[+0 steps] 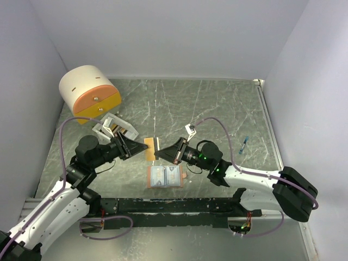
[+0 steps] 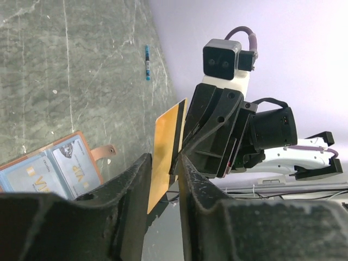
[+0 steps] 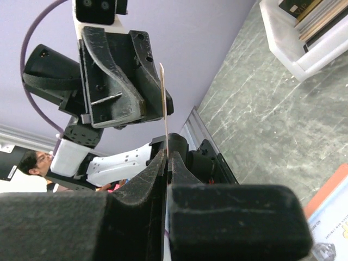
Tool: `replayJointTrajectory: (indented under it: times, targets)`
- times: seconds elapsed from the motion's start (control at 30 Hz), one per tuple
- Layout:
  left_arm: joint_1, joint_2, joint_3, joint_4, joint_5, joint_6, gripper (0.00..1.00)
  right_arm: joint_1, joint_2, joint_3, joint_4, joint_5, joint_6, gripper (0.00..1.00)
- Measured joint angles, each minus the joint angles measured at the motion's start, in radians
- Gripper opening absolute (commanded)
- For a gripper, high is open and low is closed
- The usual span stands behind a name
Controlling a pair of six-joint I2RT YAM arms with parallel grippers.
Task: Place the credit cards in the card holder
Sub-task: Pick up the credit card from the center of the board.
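Observation:
A tan-orange credit card (image 1: 149, 145) hangs on edge above the table between both arms. My right gripper (image 1: 159, 151) is shut on one end of it; in the right wrist view the thin card (image 3: 163, 98) rises from the closed jaws (image 3: 167, 155). My left gripper (image 2: 163, 159) straddles the card's (image 2: 166, 147) other end. The card lies against one finger, with a gap to the other. The card holder (image 1: 165, 176) lies open on the table below, pale blue inside, with pale cards in its pockets (image 2: 49, 168).
A small white open box (image 1: 117, 128) holding more cards (image 3: 304, 13) stands behind my left gripper. The round cream-and-orange drawer unit (image 1: 89, 92) sits at the back left. A small blue stick (image 1: 243, 145) lies at the right. Walls close in on three sides.

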Motion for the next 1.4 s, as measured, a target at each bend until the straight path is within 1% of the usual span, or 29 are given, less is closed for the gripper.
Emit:
replayJointTrajectory:
  times: [0.07,0.13,0.17,0.27,0.37,0.43,0.53,0.57,0.63,0.73,0.87,0.9,0.97,1.0,1.03,1.2,1.3,1.33,1.37,1.4]
  targets:
    - [0.003,-0.008,-0.009,0.01,-0.001,-0.005,0.18,0.001,0.006,0.0,0.017,-0.002,0.003,0.0]
    - [0.008,-0.014,-0.025,0.031,-0.002,-0.011,0.1,0.002,0.014,0.002,0.03,-0.003,0.006,0.0]
    - [0.01,-0.015,-0.034,0.046,-0.003,-0.015,0.08,0.002,0.019,0.002,0.035,-0.003,0.006,0.0]
    - [0.016,-0.013,-0.055,0.084,-0.003,-0.019,0.07,0.002,0.039,0.005,0.038,-0.002,0.01,0.0]
    - [0.018,-0.006,-0.058,0.104,-0.002,-0.018,0.07,0.001,0.058,0.006,0.052,-0.003,0.017,0.0]
    - [0.018,-0.003,-0.06,0.117,-0.002,-0.018,0.09,0.001,0.066,0.006,0.062,-0.004,0.023,0.0]
    - [0.019,-0.008,-0.066,0.131,-0.002,-0.02,0.27,0.001,0.073,0.006,0.076,-0.01,0.027,0.0]
    - [0.019,-0.011,-0.068,0.134,-0.003,-0.022,0.3,0.001,0.074,0.006,0.079,-0.014,0.027,0.0]
    - [0.019,-0.018,-0.069,0.135,-0.002,-0.025,0.32,0.004,0.077,0.006,0.085,-0.021,0.028,0.0]
    - [0.019,-0.025,-0.069,0.135,-0.001,-0.024,0.31,0.006,0.077,0.006,0.095,-0.026,0.028,0.0]
    - [0.019,-0.026,-0.078,0.144,0.001,-0.024,0.26,0.007,0.085,0.006,0.1,-0.033,0.028,0.0]
    - [0.019,-0.026,-0.081,0.145,0.001,-0.024,0.23,0.008,0.089,0.006,0.099,-0.036,0.028,0.0]
    - [0.019,-0.024,-0.086,0.148,0.001,-0.023,0.11,0.009,0.095,0.006,0.098,-0.04,0.027,0.0]
    - [0.019,-0.019,-0.088,0.154,0.002,-0.022,0.07,0.01,0.098,0.006,0.099,-0.042,0.027,0.0]
    - [0.019,-0.017,-0.091,0.161,0.004,-0.024,0.07,0.011,0.1,0.006,0.1,-0.045,0.027,0.0]
    - [0.02,0.003,-0.111,0.223,0.033,-0.024,0.07,0.017,0.099,0.006,0.09,-0.056,0.027,0.0]
    - [0.02,-0.003,-0.112,0.221,0.042,-0.019,0.07,0.02,0.084,0.006,0.066,-0.055,0.025,0.0]
    - [0.02,-0.009,-0.112,0.217,0.045,-0.017,0.09,0.022,0.074,0.006,0.053,-0.054,0.021,0.0]
    - [0.019,-0.016,-0.113,0.212,0.05,-0.016,0.16,0.024,0.062,0.006,0.042,-0.054,0.018,0.0]
    - [0.019,-0.023,-0.114,0.21,0.056,-0.017,0.27,0.027,0.051,0.006,0.034,-0.053,0.015,0.0]
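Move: The orange credit card is in the right gripper's shut fingers. Its middle lies about 3 cm right of the left hand and 1 cm back, at about its height; the open left fingers straddle its edge. The card holder lies some 15 cm below, 7 cm right and 5 cm back of the left hand; the white tray about 13 cm left and 14 cm ahead. From the right hand, the card's middle is 2 cm left and 2 cm ahead, the left gripper 5 cm left and 3 cm ahead. Hold the left gripper almost in place and shut its fingers on the card's left part; ease them about a third open, then shut again to pinch it, tipping the hand up some 5 degrees. Keep the right pinch on the card while bringing that hand about 1 cm left, slightly down, then 1.5 cm back towards the base, turning a little counter-clockwise. ##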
